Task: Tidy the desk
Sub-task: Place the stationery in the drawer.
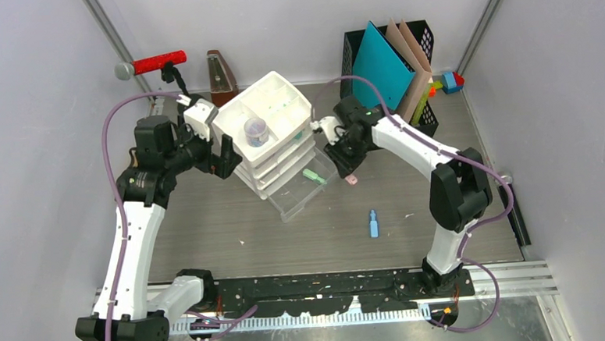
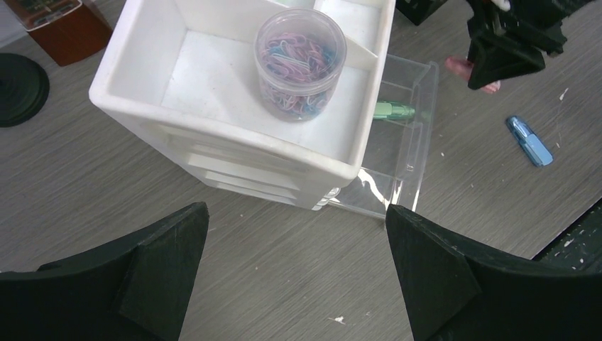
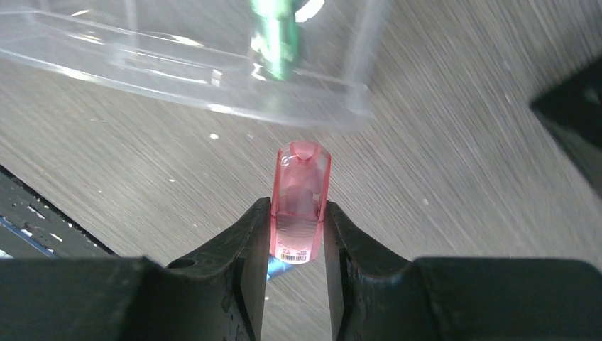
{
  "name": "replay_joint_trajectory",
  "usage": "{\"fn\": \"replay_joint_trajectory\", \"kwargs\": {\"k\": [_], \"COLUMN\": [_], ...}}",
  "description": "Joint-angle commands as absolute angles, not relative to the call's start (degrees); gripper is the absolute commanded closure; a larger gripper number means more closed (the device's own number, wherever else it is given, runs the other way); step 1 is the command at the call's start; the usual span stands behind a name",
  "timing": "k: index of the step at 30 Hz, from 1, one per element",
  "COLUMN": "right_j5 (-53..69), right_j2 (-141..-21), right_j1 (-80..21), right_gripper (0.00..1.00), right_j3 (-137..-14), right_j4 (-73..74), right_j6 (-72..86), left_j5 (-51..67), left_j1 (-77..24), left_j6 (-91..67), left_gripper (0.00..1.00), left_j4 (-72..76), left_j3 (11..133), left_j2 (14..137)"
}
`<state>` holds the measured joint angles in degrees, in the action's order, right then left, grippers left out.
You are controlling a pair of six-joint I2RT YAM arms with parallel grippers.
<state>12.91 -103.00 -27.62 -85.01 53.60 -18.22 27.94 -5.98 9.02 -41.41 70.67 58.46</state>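
My right gripper (image 3: 297, 207) is shut on a small pink translucent marker (image 3: 299, 192), held just above the desk (image 1: 287, 234). It hangs beside the front corner of a clear drawer (image 1: 300, 190) pulled out of the white drawer unit (image 1: 270, 133). A green marker (image 1: 313, 175) lies in that drawer. A blue marker (image 1: 373, 223) lies loose on the desk. My left gripper (image 2: 295, 209) stands wide open over bare desk at the unit's left side, holding nothing. A jar of paper clips (image 2: 301, 60) sits in the unit's top tray.
A black file basket with folders (image 1: 391, 64) stands at the back right, with toy blocks (image 1: 451, 81) beside it. A brown metronome (image 1: 221, 77) and a red-handled tool (image 1: 157, 63) are at the back left. The black rail (image 1: 329, 286) runs along the near edge.
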Motion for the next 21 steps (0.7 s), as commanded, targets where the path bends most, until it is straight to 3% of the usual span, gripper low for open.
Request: {"fn": "replay_joint_trajectory", "kwargs": {"k": [1, 21], "right_j5": [12.40, 6.70], "right_j2": [-100.18, -107.44], "right_j1": [-33.35, -47.11], "right_gripper": [0.82, 0.73], "right_j3": [-86.77, -95.83], "right_j4": [50.06, 44.20], "right_j6": [-24.31, -36.20], "left_j5": [24.82, 21.79], "left_j1": [-5.80, -5.81], "left_j6": [8.43, 8.85], "left_gripper": [0.00, 0.00], "left_j4": [-40.86, -41.56], "left_j3": [72.11, 72.86], "left_j2": [56.75, 55.90]}}
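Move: The right hand holds the pink highlighter roughly 10 cm above the table. The middle of the open clear drawer is about 13 cm to its left, level with it fore and aft and some 9 cm below; the green highlighter inside is about 11 cm left and 1 cm ahead. The white cabinet is about 21 cm left and 9 cm ahead. The blue highlighter lies 7 cm right and 12 cm back. From the left hand, the drawer is roughly 22 cm right, 5 cm ahead and 28 cm below. Leftward, the right hand sweeps about 12 cm from beside the open drawer to over it, easing back slightly at first and then rising a few centimetres. The wrist turns some 30 degrees counter-clockwise and tips the fingertips outward, while the fingers keep their pinch on the pink highlighter. The open left hand edges slightly left. ##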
